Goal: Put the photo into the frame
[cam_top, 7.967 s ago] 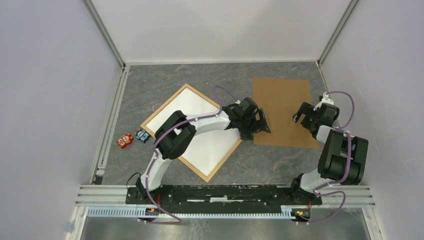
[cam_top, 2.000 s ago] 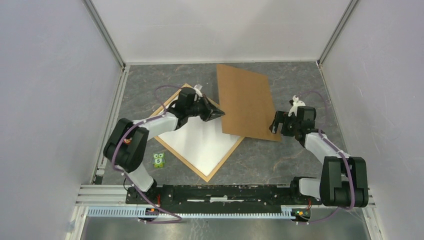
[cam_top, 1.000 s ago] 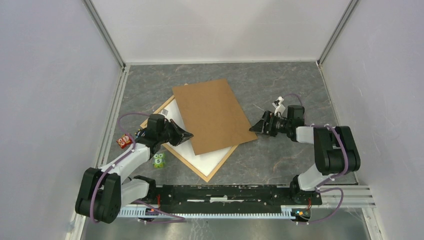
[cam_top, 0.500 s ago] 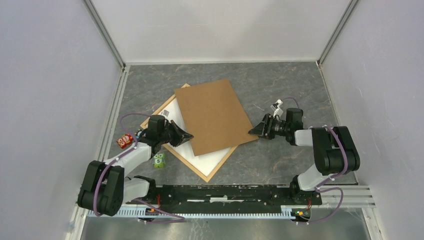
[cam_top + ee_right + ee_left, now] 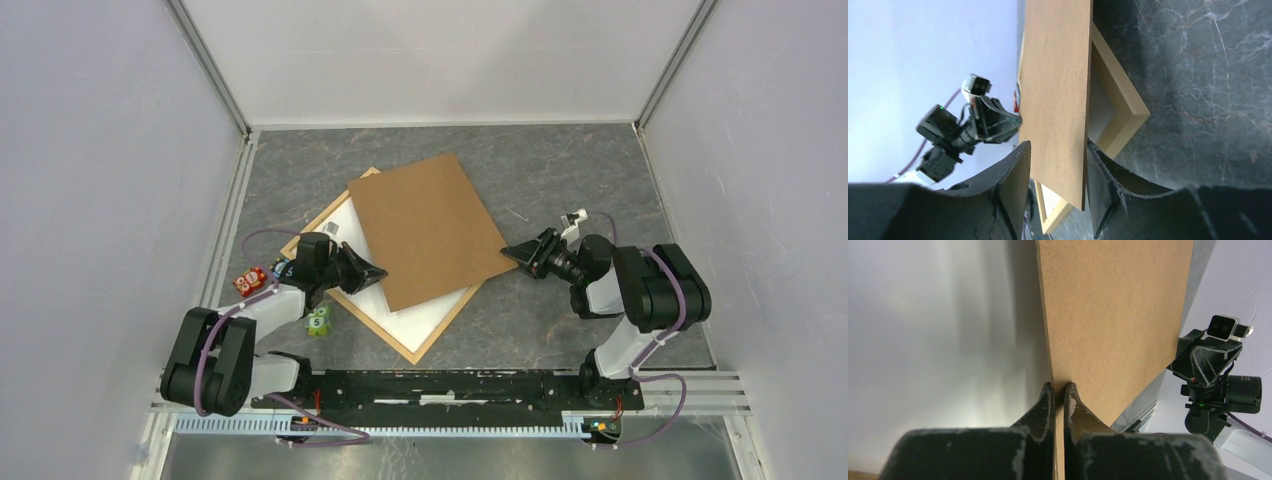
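The frame point(image 5: 449, 322) of light wooden strips lies diagonally on the grey table, also seen in the right wrist view point(image 5: 1120, 100). A white sheet point(image 5: 425, 303) fills it, apparently the photo's plain back; no print shows. A brown backing board point(image 5: 425, 228) slants over the frame. My left gripper point(image 5: 372, 272) is shut on the board's left edge, fingers pinching it point(image 5: 1058, 387). My right gripper point(image 5: 510, 253) straddles the board's right corner point(image 5: 1055, 75). Its jaws stand apart point(image 5: 1058, 150), with a gap on one side of the board.
Small toy figures sit left of the frame: a red one point(image 5: 250, 281) and a green one marked 5 point(image 5: 318, 320). Grey walls close in on both sides and at the back. A metal rail point(image 5: 225, 240) runs along the left wall.
The right gripper has come up to the board's right corner and its jaws have narrowed around it. The board has turned slightly. The left gripper has closed on the board.
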`<state>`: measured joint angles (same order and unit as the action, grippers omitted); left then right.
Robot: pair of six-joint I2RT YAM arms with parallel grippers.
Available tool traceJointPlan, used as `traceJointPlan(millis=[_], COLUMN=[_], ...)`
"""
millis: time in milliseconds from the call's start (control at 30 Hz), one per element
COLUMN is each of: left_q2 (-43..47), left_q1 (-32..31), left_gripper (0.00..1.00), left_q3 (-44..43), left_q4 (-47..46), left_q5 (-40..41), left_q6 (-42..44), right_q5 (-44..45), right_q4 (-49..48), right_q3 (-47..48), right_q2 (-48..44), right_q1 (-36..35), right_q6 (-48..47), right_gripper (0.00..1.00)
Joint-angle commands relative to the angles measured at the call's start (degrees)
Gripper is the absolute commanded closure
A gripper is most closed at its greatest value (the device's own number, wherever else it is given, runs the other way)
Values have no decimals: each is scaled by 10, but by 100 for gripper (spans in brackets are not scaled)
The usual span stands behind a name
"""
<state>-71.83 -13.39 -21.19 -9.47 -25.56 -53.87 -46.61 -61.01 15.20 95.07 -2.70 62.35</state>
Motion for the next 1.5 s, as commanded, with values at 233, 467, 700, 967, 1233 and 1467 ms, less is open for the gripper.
traceJointPlan(millis=[233,467,700,967,1233,1467], left_q2=[-36,-35,-7,126,189,153], left_q1=[-10,-10,-7,7,47,60], left_gripper=[98,98,80,21,5,0], left_q3=[11,8,-23,-68,-152,-152], left_q4=[-34,-34,61,258,421,477], left_q5=[-38,-44,-19,74,142,226], left_q6=[16,12,40,96,151,64], right_q5=[28,59,86,12,-53,-93], right_q4=[-265,-235,-153,-226,-238,-112], right_q3=[20,49,81,143,203,235], right_q2=[64,71,58,143,206,184], right_q1=[-73,-98,-103,-103,-96,-91], right_q6=[127,106,37,59,104,64], right_gripper=[53,56,84,100,100,100])
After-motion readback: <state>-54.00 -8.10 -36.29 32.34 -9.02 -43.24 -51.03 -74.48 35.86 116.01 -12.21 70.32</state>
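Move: The left hand already pinches the backing board's left edge; the wooden frame it is being laid onto has its middle about 2 cm ahead, 2 cm right and 3 cm lower. The green owl block sits some 14 cm left and 10 cm back, the blue owl block about 22 cm left and 1 cm ahead. The right hand's half-open fingers straddle the board's right corner, roughly 1 cm back and 1 cm right at its height; the frame's right corner lies about 5 cm below, level and 1 cm left. The right hand closes from half open to pinch the backing board by its right corner and carries that corner about 7 cm left and 5 cm forward, slightly up, turning some 15 degrees counter-clockwise. The left hand keeps its pinch nearly in place at first, then opens wide, lets go of the board's left edge and goes about 8 cm left and 5 cm up, rolling its left side up. ##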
